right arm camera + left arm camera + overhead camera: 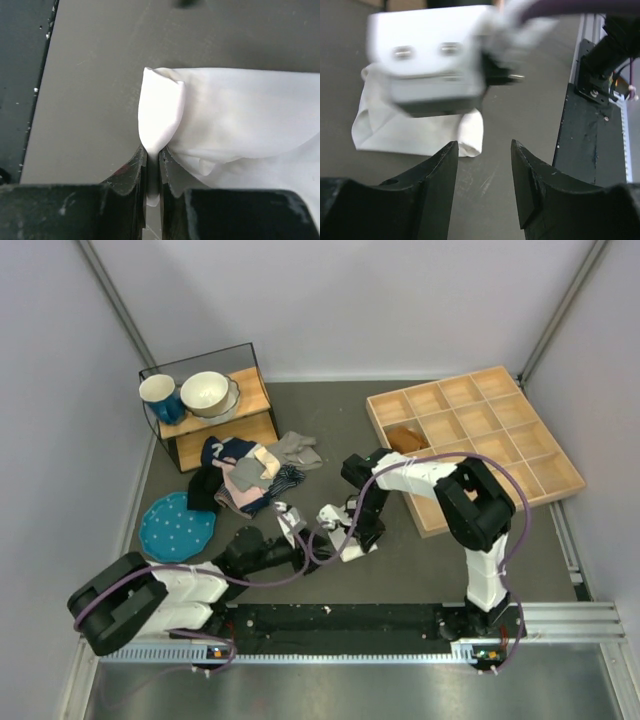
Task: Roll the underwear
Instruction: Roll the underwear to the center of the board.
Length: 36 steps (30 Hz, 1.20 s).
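The white underwear (235, 115) lies on the grey table near the middle front. My right gripper (152, 155) is shut on a raised fold at its front edge, the cloth pinched between the jaws. In the left wrist view the underwear (420, 130) lies flat just beyond my left gripper (485, 150), which is open and empty with bare table between its jaws. The right gripper's white body (435, 60) hangs blurred over the cloth. In the top view both grippers meet over the underwear (350, 548), the left gripper (318, 528) on its left and the right gripper (362, 536) on its right.
A pile of mixed clothes (245, 475) lies at the back left beside a teal plate (177, 526). A shelf (215, 415) holds a blue cup and a bowl. A wooden compartment tray (480, 430) stands at the right. The black rail (580, 125) runs along the near edge.
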### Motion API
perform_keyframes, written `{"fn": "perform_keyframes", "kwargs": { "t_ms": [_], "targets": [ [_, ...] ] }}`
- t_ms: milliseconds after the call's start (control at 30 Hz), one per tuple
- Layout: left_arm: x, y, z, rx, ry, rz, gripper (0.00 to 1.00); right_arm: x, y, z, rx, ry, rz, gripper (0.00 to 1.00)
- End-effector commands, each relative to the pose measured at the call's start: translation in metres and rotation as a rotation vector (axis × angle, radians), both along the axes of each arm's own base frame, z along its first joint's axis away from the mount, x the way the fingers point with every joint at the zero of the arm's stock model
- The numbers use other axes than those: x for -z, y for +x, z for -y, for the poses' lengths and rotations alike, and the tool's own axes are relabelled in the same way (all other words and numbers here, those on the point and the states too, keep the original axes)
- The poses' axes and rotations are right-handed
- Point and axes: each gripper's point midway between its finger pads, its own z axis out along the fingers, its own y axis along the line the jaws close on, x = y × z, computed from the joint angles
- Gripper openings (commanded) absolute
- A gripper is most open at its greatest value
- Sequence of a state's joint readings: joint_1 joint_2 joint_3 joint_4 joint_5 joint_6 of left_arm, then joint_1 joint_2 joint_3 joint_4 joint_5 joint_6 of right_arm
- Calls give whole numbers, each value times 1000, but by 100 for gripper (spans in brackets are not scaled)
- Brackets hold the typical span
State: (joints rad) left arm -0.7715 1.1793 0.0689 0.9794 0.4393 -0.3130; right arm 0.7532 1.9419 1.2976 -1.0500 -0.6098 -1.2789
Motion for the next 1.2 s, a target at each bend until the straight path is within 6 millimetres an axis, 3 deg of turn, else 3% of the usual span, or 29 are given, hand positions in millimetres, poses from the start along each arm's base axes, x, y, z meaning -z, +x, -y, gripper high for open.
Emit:
{"fn": "perform_keyframes", "kwargs": {
  "t_ms": [0,67,667,767,800,833,900,933,1000,1033,1067,1167],
  "targets": [
    [-14,-3,10,26,28,262,52,-17,-3,6,122,-39,-185,5],
    [-8,-9,16,66,53,278,52,-14,-3,7,142,-61,-224,6],
    [24,6,60,173,299,355,56,-12,7,4,215,-115,-327,10],
    [20,18,54,66,269,329,56,-13,6,4,218,-113,-333,10],
    [26,22,42,-5,274,300,57,-13,6,5,218,-116,-332,10],
    [7,33,37,-93,209,327,63,-13,6,6,215,-117,-331,10],
    [8,38,15,-193,167,268,74,-11,5,7,215,-120,-333,10],
    [-6,51,1,-293,118,265,84,-11,5,7,215,-124,-334,10],
    [-10,53,-14,-341,59,203,93,-10,5,7,215,-125,-333,10],
    [-22,61,-25,-394,-2,168,97,-10,5,7,214,-126,-332,10],
    [-17,63,-31,-414,7,128,99,-10,6,7,218,-125,-331,10],
    [-29,76,-48,-501,-52,69,99,-9,7,6,221,-129,-331,10]
  ]
}}
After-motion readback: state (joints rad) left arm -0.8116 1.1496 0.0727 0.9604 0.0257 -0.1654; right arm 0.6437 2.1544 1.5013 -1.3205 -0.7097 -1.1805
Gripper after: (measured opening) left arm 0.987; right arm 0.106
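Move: From the left gripper, empty and half open, the middle of the underwear lies about 7 cm to the right, 4 cm ahead and 8 cm below; the striped cloth is some 17 cm ahead and 8 cm to the left, also 8 cm below. The right gripper already pinches the near-right end of the underwear, whose middle lies roughly 4 cm to its left and 2 cm ahead; the tray's near corner is about 12 cm to its right and 2 cm ahead. Keep the underwear's near-right end pinched in the right fingers, easing them about 1.5 cm right while tipping the tips back towards the base some 20 degrees. Carry the free left gripper about 5 cm right and slightly lower, fingers dipping, then reverse it left and forward, turning counter-clockwise and opening fully, to end some 6 cm farther out than it began. ##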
